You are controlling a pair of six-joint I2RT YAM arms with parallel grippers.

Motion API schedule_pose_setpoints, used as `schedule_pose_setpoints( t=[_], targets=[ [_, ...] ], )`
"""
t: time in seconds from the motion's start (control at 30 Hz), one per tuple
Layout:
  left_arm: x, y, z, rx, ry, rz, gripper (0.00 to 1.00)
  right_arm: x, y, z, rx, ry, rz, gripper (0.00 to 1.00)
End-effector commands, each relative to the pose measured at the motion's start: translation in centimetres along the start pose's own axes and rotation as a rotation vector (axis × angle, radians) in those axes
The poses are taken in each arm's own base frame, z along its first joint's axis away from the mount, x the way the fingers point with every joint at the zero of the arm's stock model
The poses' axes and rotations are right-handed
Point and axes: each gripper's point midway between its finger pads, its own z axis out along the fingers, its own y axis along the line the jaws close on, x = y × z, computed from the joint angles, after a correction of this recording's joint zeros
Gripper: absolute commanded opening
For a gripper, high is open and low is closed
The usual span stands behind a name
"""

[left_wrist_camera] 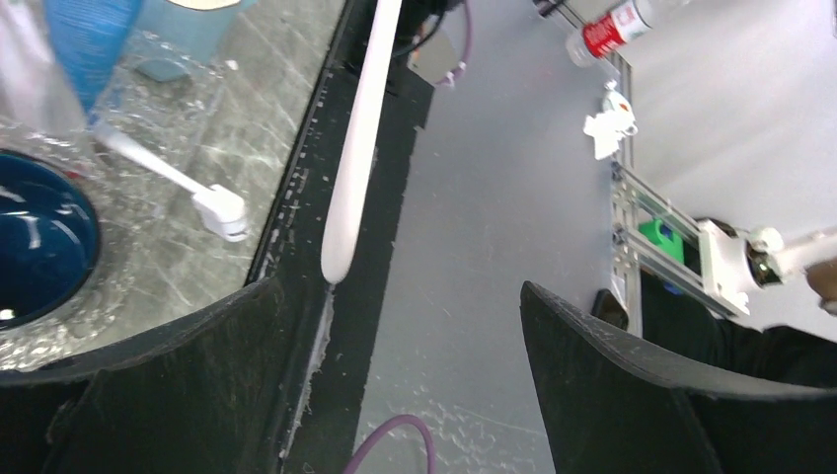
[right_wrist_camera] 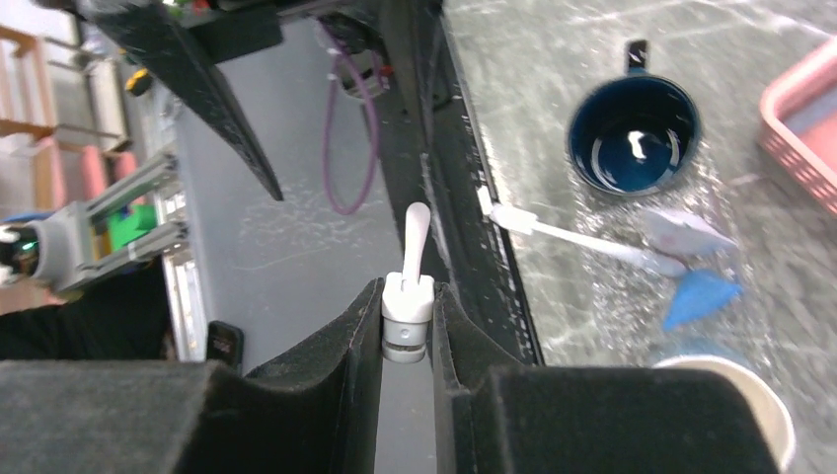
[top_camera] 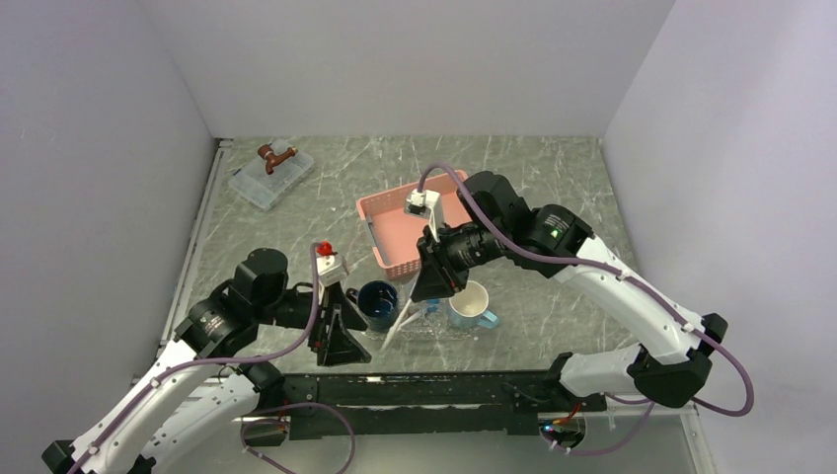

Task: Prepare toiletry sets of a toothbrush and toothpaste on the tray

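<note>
My right gripper (right_wrist_camera: 407, 288) is shut on the head end of a white toothbrush (right_wrist_camera: 418, 225). That toothbrush (top_camera: 399, 328) slants down toward the table's near edge, beside the clear bumpy tray (top_camera: 441, 331). In the left wrist view its handle (left_wrist_camera: 359, 138) ends just ahead of my left gripper (left_wrist_camera: 397, 296), which is open and holds nothing. A second toothbrush (right_wrist_camera: 577, 240) lies on the tray (right_wrist_camera: 602, 301), with a blue toothpaste (right_wrist_camera: 699, 296) close by. The left gripper (top_camera: 342, 348) sits left of the tray.
A dark blue mug (top_camera: 378, 303) stands at the tray's left end and a light blue mug (top_camera: 471, 305) at its right. Behind them is a pink basket (top_camera: 387, 212). A clear lidded box (top_camera: 270, 178) sits at the back left. A black rail (top_camera: 434, 387) runs along the near edge.
</note>
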Motion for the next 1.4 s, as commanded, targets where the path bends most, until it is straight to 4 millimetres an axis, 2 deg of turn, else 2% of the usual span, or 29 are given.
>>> schedule_pose_setpoints(
  t=[0.0,0.27,0.53,0.63,0.77,0.9,1.07,1.37],
  targets=[
    [-2.9,0.7,-0.7,-0.112,-0.115,0.048,0.96,0.6,-1.7,-2.1,0.189,-0.043,-0.006,0.0],
    [-3.8,3.1,-1.4,-0.268,-0.185,0.065,0.99,2.4,-3.6,-4.1,0.386,-0.051,-0.005,0.0],
    [-3.5,4.8,-1.6,-0.344,-0.181,0.061,0.99,3.6,-5.0,-5.1,0.553,-0.023,-0.005,0.0],
    [-3.4,5.1,-1.5,-0.344,-0.193,0.064,0.99,4.0,-5.8,-4.6,0.621,-0.02,-0.013,0.0],
    [-3.1,5.7,-1.4,-0.36,-0.196,0.078,0.99,3.5,-6.4,-4.0,0.687,-0.069,-0.033,0.0],
    [-2.8,5.6,-1.1,-0.337,-0.19,0.088,0.99,3.7,-7.2,-3.7,0.74,-0.084,-0.047,0.0],
    [-2.7,5.8,-1.1,-0.34,-0.189,0.086,0.99,3.8,-7.3,-2.5,0.745,-0.123,-0.068,0.0],
    [-2.4,6.0,-0.9,-0.342,-0.181,0.077,0.99,5.3,-7.9,-0.5,0.726,-0.109,-0.051,0.0]
  ],
)
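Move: The clear tray that the held toothbrush is being taken to lies about 15 cm ahead of the right hand, 1 cm to its left and some 26 cm below. The dark blue mug stands about 9 cm left of the tray's middle, the light blue mug about 11 cm right of it; the blue toothpaste is roughly 18 cm ahead of the right hand and 1 cm to its right. From the empty left hand the tray is about 20 cm ahead, 13 cm right and 19 cm below. The second toothbrush, still pinched near its head in the right fingers, is carried first about 6 cm to the right and then down towards the clear tray, sinking some 8 cm in all and easing a little forward. Meanwhile the right wrist turns clockwise and tips down, swinging the handle from pointing left to forward-left and steeper. The left hand, already open and empty, goes about 6 cm forward, turning 20 degrees counter-clockwise. ##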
